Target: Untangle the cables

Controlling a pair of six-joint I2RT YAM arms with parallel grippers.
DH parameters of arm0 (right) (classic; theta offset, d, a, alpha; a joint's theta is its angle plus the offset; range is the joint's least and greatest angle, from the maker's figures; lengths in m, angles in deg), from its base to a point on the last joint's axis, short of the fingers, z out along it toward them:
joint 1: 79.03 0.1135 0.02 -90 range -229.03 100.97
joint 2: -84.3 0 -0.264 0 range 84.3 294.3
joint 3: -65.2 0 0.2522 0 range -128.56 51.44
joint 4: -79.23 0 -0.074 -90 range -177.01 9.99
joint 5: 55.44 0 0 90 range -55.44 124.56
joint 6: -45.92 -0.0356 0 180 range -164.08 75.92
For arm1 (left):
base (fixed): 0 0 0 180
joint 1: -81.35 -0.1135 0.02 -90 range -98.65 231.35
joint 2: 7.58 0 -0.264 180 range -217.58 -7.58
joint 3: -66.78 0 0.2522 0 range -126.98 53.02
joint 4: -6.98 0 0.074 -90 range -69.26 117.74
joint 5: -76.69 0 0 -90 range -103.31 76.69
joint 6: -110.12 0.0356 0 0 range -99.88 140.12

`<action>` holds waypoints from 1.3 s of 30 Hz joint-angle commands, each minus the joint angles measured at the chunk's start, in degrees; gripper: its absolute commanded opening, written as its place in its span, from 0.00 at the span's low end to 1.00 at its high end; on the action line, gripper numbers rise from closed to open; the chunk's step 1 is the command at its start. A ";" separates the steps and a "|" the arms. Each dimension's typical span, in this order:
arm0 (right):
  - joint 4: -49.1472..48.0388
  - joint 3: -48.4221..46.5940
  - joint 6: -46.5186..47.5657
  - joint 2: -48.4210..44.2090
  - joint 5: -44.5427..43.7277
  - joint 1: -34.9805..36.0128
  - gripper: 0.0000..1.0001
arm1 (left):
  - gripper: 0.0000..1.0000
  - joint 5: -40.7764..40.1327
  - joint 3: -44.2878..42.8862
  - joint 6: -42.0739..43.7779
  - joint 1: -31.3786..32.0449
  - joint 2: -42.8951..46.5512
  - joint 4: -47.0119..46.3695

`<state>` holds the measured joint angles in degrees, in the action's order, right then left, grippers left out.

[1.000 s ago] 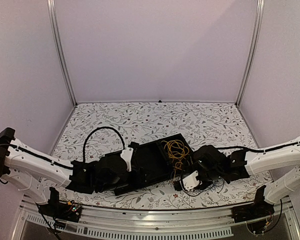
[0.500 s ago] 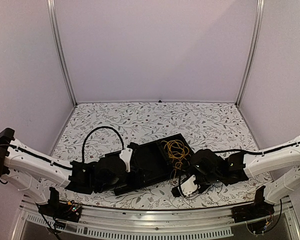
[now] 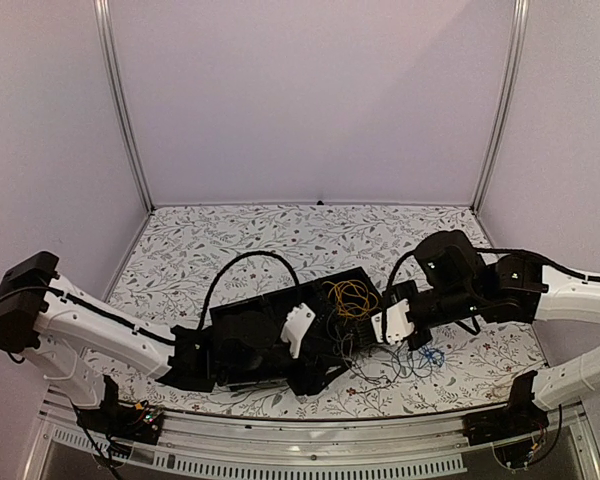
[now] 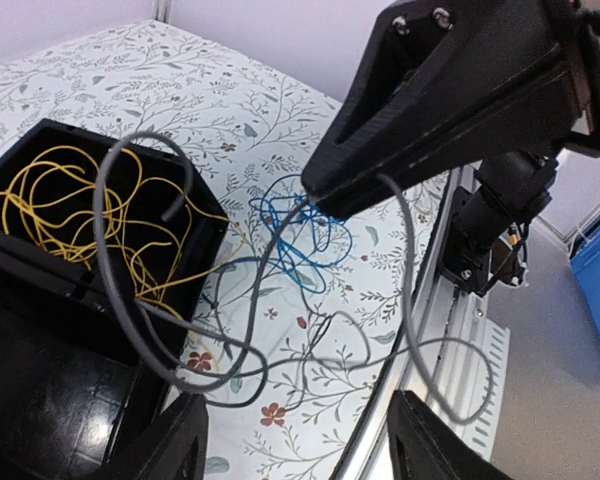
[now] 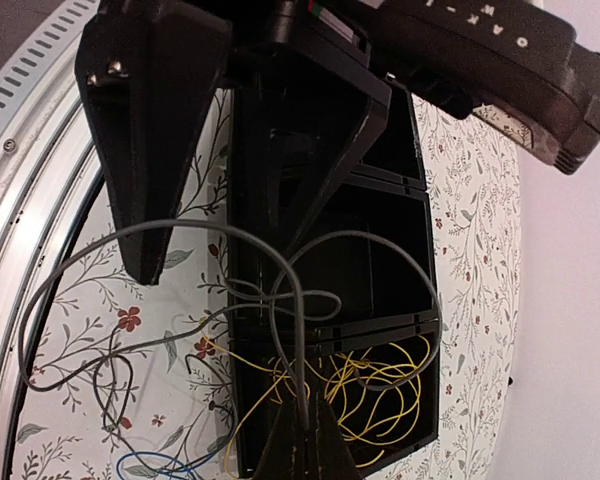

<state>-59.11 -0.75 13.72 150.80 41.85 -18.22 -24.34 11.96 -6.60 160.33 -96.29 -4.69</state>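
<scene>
Yellow cables (image 4: pixel 72 208) lie coiled in one end compartment of a black box (image 4: pixel 40 400). A thin grey-black cable (image 5: pixel 298 300) loops in the air above the box, and my right gripper (image 5: pixel 305 432) is shut on it. In the left wrist view that gripper is the black wedge (image 4: pixel 450 100) whose tip pinches the cable. A blue cable (image 4: pixel 302 238) lies tangled on the floral cloth below it, with more dark cable (image 4: pixel 330 350) around. My left gripper (image 4: pixel 300 445) stands open beside the box, with dark loops hanging between its fingers but not touching them.
The black box (image 3: pixel 280 312) has several compartments and lies mid-table between the arms. The metal front rail (image 4: pixel 450 330) runs close to the cables on the near side. A thick black arm hose (image 3: pixel 250 262) arches over the left arm. Floral cloth (image 3: pixel 310 235) stretches to the back wall.
My right gripper shut on the dark cable near the front edge, then rose and moved back with it, baring the blue cable. The left arm slid right, towards the box's end.
</scene>
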 commanded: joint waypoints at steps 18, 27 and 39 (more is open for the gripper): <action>7.59 1.12 -3.48 -9.22 7.18 -2.02 0.00 | 0.57 1.90 -0.58 -3.79 -2.79 -2.18 -14.06; 5.58 4.05 -4.00 -11.14 6.65 -2.02 0.00 | 0.41 12.50 -7.57 -5.61 -6.22 -6.33 -10.02; 0.63 13.31 -7.22 -12.16 5.96 -2.98 0.48 | 0.00 8.88 -7.12 -7.50 -6.91 -1.39 -6.74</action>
<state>-55.67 8.37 9.04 138.78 46.70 -20.69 -12.64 4.88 -13.66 153.33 -101.75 -13.28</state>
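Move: My open left hand is after the slack of the grey cable that my shut right fingers already hold; that slack hangs about 4 cm to the right, 2 cm forward and 3 cm above it. From my right hand the slack is some 3 cm to the left, 2 cm back and slightly lower, about 1 cm. From the left hand, the yellow cables in the box lie roughly 18 cm forward and 3 cm right, the blue cable 8 cm forward and 20 cm right, both about 13 cm lower. My left hand, open, goes about 5 cm up, 4 cm right and 3 cm forward into the hanging grey slack, rolling some 15 degrees, then shuts and pinches it. Meanwhile my right hand keeps its grip and draws some 4 cm right and 3 cm back, first rising 2 cm, then sinking past its starting height; only at the end do its fingers start to part on the cable. ##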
